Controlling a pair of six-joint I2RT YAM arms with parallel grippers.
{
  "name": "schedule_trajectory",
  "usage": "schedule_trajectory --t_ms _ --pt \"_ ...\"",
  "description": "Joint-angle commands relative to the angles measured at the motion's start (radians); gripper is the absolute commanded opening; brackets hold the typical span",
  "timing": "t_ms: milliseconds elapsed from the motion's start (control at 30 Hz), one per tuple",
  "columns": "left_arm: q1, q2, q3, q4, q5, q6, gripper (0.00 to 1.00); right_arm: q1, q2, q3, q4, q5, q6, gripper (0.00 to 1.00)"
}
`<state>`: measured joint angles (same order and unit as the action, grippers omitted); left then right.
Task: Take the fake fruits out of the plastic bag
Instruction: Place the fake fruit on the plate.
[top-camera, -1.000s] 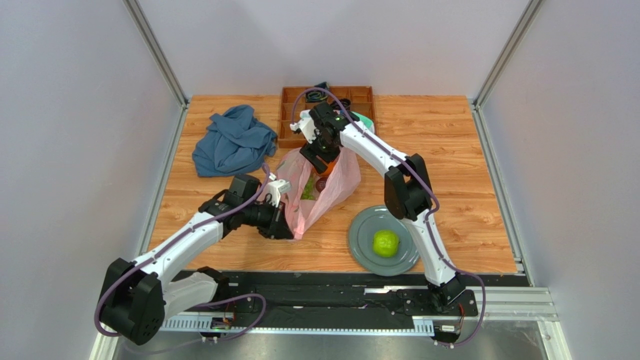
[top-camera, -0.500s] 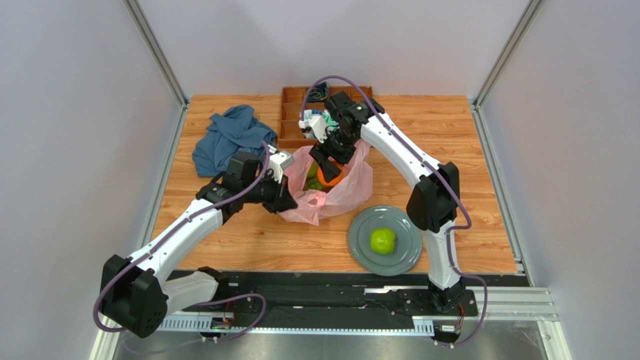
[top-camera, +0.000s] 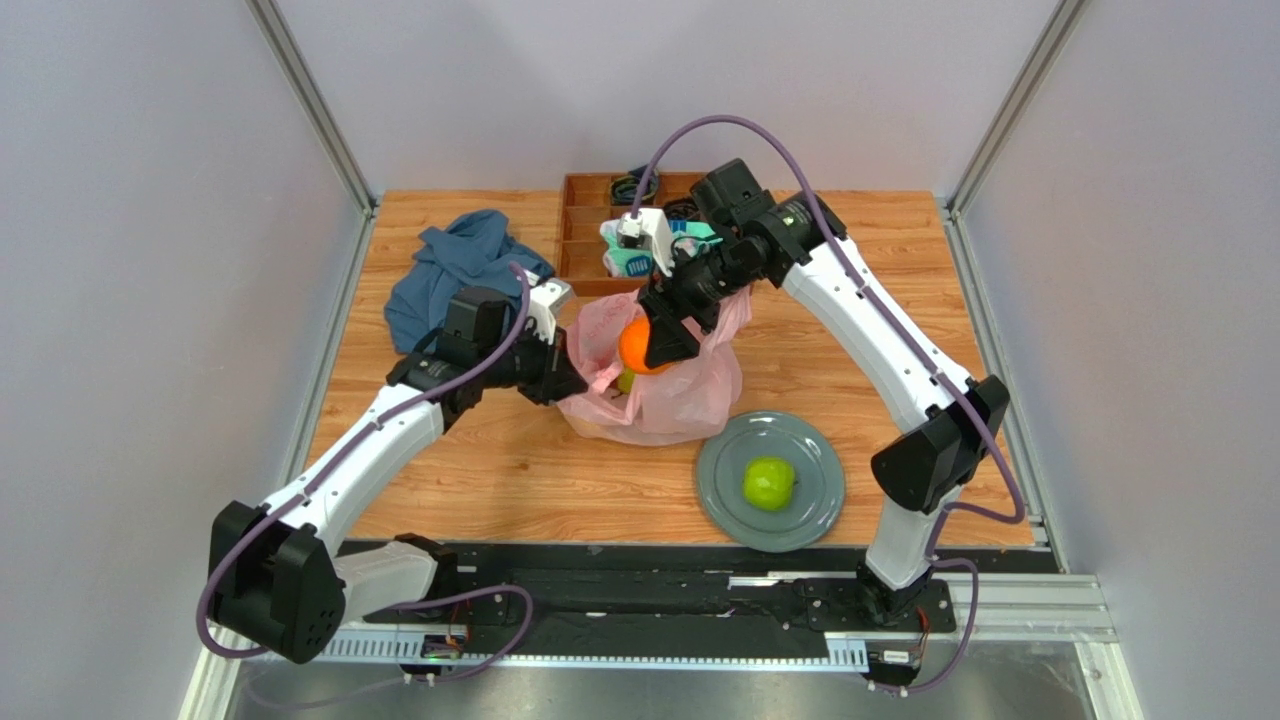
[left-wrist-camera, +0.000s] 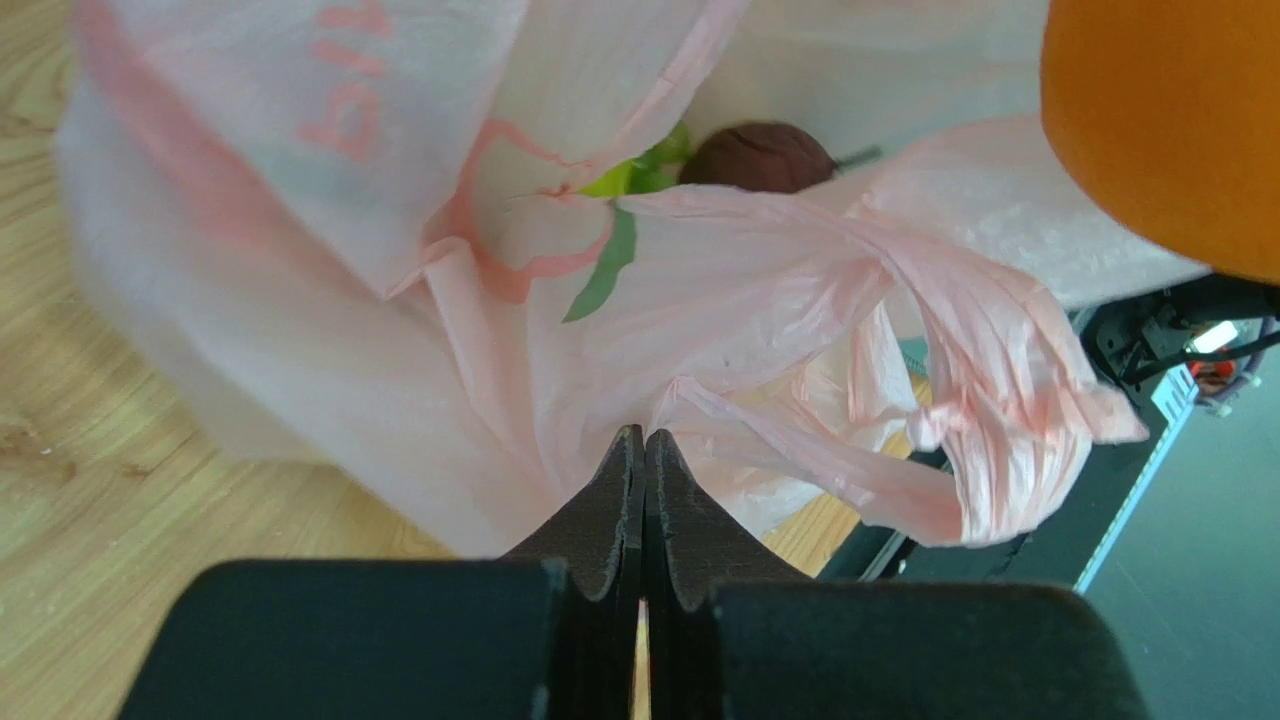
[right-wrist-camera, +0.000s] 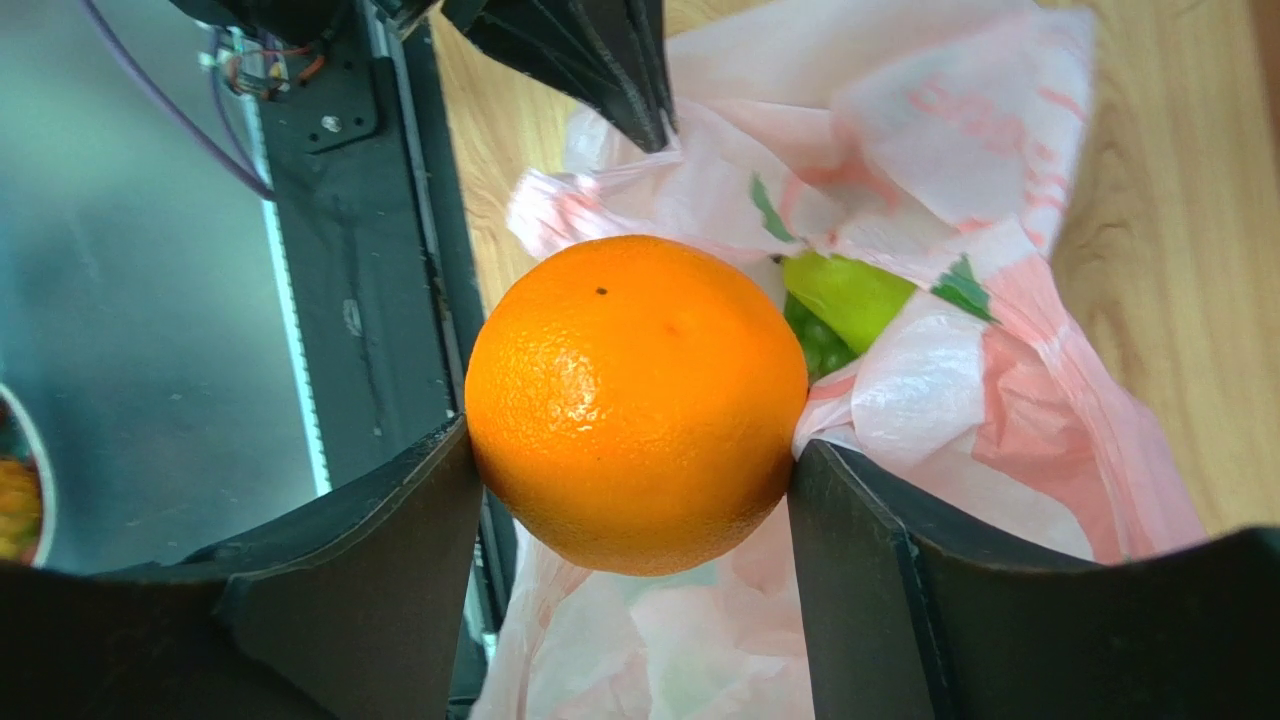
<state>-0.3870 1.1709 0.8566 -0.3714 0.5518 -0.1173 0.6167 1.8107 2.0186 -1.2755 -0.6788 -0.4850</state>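
Note:
The pink plastic bag (top-camera: 669, 393) lies mid-table with its mouth lifted. My right gripper (top-camera: 649, 342) is shut on an orange (top-camera: 637, 345), holding it just above the bag's mouth; in the right wrist view the orange (right-wrist-camera: 636, 402) sits between both fingers of the right gripper (right-wrist-camera: 631, 444). Inside the bag (right-wrist-camera: 962, 375) lies a green fruit (right-wrist-camera: 849, 293). My left gripper (top-camera: 565, 375) is shut on the bag's left edge, and its wrist view shows its jaws (left-wrist-camera: 643, 438) pinching the film (left-wrist-camera: 301, 300), with a dark plum (left-wrist-camera: 759, 155) inside. A green apple (top-camera: 768, 482) rests on the grey plate (top-camera: 721, 458).
A blue cloth (top-camera: 466, 278) is bunched at the back left. A wooden compartment tray (top-camera: 589, 228) stands at the back centre, with teal-and-white socks (top-camera: 688, 231) in it. Grey walls close in both sides, and the arms' black rail (top-camera: 646, 593) runs along the near edge.
My right gripper has risen out of the bag with the orange in it. My left gripper has pulled the bag's edge back and up, and the bag has shifted right.

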Motion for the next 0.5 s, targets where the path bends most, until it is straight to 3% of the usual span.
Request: schedule_trajectory --t_ms 0,133,233,267,367,433,467 --pt "0.042 -0.040 0.030 -0.003 0.060 0.019 0.00 0.000 0.056 -0.026 0.103 -0.060 0.083 0.57" --pt "0.065 -0.099 0.007 -0.014 0.110 0.031 0.02 -0.018 0.076 0.032 0.163 -0.140 0.172 0.62" --pt "0.108 -0.125 0.062 -0.011 0.225 0.013 0.31 -0.018 0.120 0.081 0.117 -0.186 0.174 0.61" --pt "0.126 -0.128 0.085 -0.020 0.250 -0.005 0.50 -0.018 0.137 0.084 0.117 -0.170 0.172 0.61" --pt "0.135 -0.120 0.163 -0.046 0.322 -0.039 0.78 -0.018 0.156 0.089 0.126 -0.162 0.174 0.61" --pt "0.135 -0.103 0.164 -0.003 0.390 -0.094 0.82 -0.020 0.151 0.086 0.152 -0.172 0.197 0.61" --pt "0.135 -0.091 0.157 0.064 0.402 -0.186 0.94 -0.018 0.150 0.085 0.160 -0.179 0.203 0.61"
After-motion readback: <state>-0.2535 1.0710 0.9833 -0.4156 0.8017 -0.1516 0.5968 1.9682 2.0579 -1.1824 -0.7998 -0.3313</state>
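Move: The right hand already holds the orange, some 24 cm above the plate it is meant for; the plate's middle lies about 11 cm back and 16 cm to its right, with the green apple on it. The bag's middle is about 20 cm below that hand, 3 cm ahead and level sideways. From the left hand, pinching the bag's rim, the orange is some 11 cm right, level ahead and 10 cm higher; the bag's middle is 11 cm right, 4 cm ahead and 10 cm lower. Upward by about 9 cm, nearly straight, goes the left hand after opening wide and letting go of the bag's rim, fingers tipping up some 10 degrees and closing in on the orange. The right hand keeps its grip on the orange, a flap of bag film still caught against one finger, and eases left, down and forward, about 5 cm in all, towards the left hand and away from the plate. ##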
